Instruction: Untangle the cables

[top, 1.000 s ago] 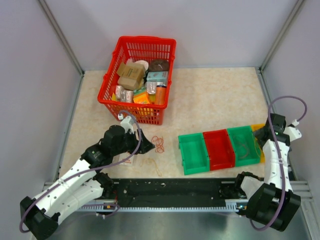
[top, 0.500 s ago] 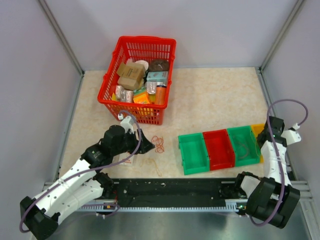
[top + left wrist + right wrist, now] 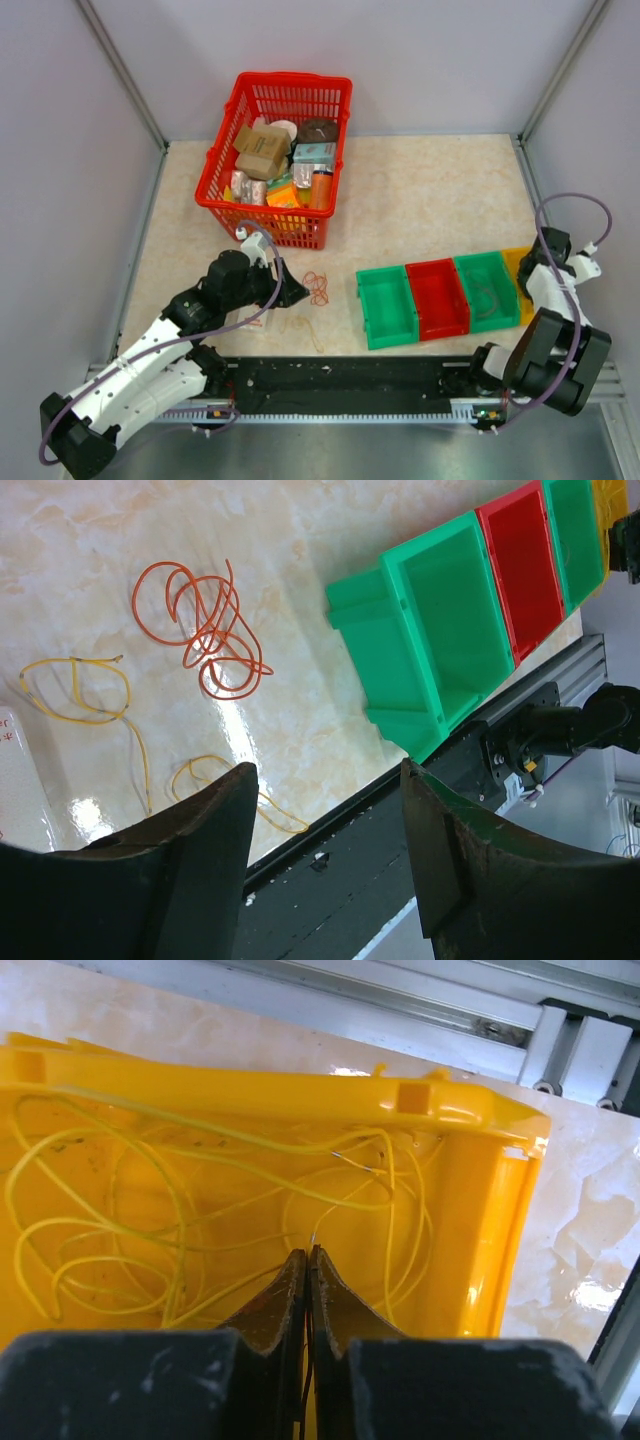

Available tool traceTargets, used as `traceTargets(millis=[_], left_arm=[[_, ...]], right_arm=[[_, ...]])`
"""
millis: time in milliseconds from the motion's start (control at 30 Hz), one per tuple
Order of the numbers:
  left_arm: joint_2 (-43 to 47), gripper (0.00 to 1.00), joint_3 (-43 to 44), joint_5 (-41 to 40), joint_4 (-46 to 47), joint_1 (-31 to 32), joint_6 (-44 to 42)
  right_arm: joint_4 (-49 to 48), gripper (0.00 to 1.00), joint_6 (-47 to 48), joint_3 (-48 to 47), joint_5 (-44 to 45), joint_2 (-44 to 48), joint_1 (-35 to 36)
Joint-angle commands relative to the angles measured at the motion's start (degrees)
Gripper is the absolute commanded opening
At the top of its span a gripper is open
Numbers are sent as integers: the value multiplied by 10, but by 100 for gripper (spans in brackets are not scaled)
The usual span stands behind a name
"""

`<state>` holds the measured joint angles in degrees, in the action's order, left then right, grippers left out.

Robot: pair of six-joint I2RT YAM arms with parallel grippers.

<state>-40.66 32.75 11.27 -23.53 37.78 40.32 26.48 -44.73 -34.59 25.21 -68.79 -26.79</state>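
Note:
The cables lie in separate groups. An orange-red tangle (image 3: 205,630) rests on the table (image 3: 430,200) just ahead of my left gripper (image 3: 325,770), which hovers open and empty above the near table edge. Two loose yellow wires (image 3: 80,690) lie beside the tangle, toward the rail. In the top view the tangle (image 3: 317,288) sits right of the left gripper (image 3: 298,293). My right gripper (image 3: 308,1252) hangs shut inside the yellow bin (image 3: 480,1220), over several yellow wires (image 3: 150,1240). One bare wire end sits right at its tips.
A row of bins stands at the right: green (image 3: 388,305), red (image 3: 438,298), green (image 3: 487,290), then yellow (image 3: 518,262). A red basket (image 3: 275,150) full of packages stands at the back. A black rail (image 3: 340,385) runs along the near edge.
The right gripper has gone from wide open to shut over the yellow bin, and its arm has leaned forward and down. The left arm and the wires on the table have not moved.

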Motion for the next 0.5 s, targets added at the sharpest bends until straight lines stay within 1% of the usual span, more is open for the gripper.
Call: traceTargets(millis=[0,67,133,233,300,367,400,467], left_arm=[[-2,64,7,1,18,1,-14],[-5,64,7,-2,18,1,-16],[-6,64,4,-4,24,1,-16],[-7,65,4,-12,29,0,-19],[-6,65,6,-17,28,1,-19],[-5,65,3,-28,25,0,-19],[-4,66,-1,-36,23,0,-16],[-4,65,-2,-62,4,0,-5]], right_arm=[[14,9,57,-42,-32,50,-3],[25,25,82,-51,-55,98,-2],[65,45,84,-71,-80,138,-2],[124,67,88,-101,-108,176,8],[167,70,101,-125,-111,198,24],[200,71,106,-150,-90,224,66],[211,71,106,-163,-80,235,101],[225,71,105,-200,-60,248,194]])
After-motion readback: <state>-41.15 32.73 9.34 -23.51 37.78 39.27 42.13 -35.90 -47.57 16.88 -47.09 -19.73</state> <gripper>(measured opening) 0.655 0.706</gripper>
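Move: The yellow cables lie looped in the yellow bin, with the right hand's shut fingertips already down among them; their middle is about 3 cm ahead of that hand and 2 cm below. The neighbouring green bin is about 14 cm to its left, roughly level with it, and holds a grey cable some 2 cm nearer the base. From the left hand, the yellow cables are about 62 cm to the right, 6 cm ahead and 13 cm lower. The yellow cables are left in the yellow bin as the right fingers spread from shut to well open and the hand pulls straight up out of it, about 13 cm and fast. Late in the climb it swings some 5 cm left, towards the green bin, turning counter-clockwise about 20 degrees while the fingers tip outward. ##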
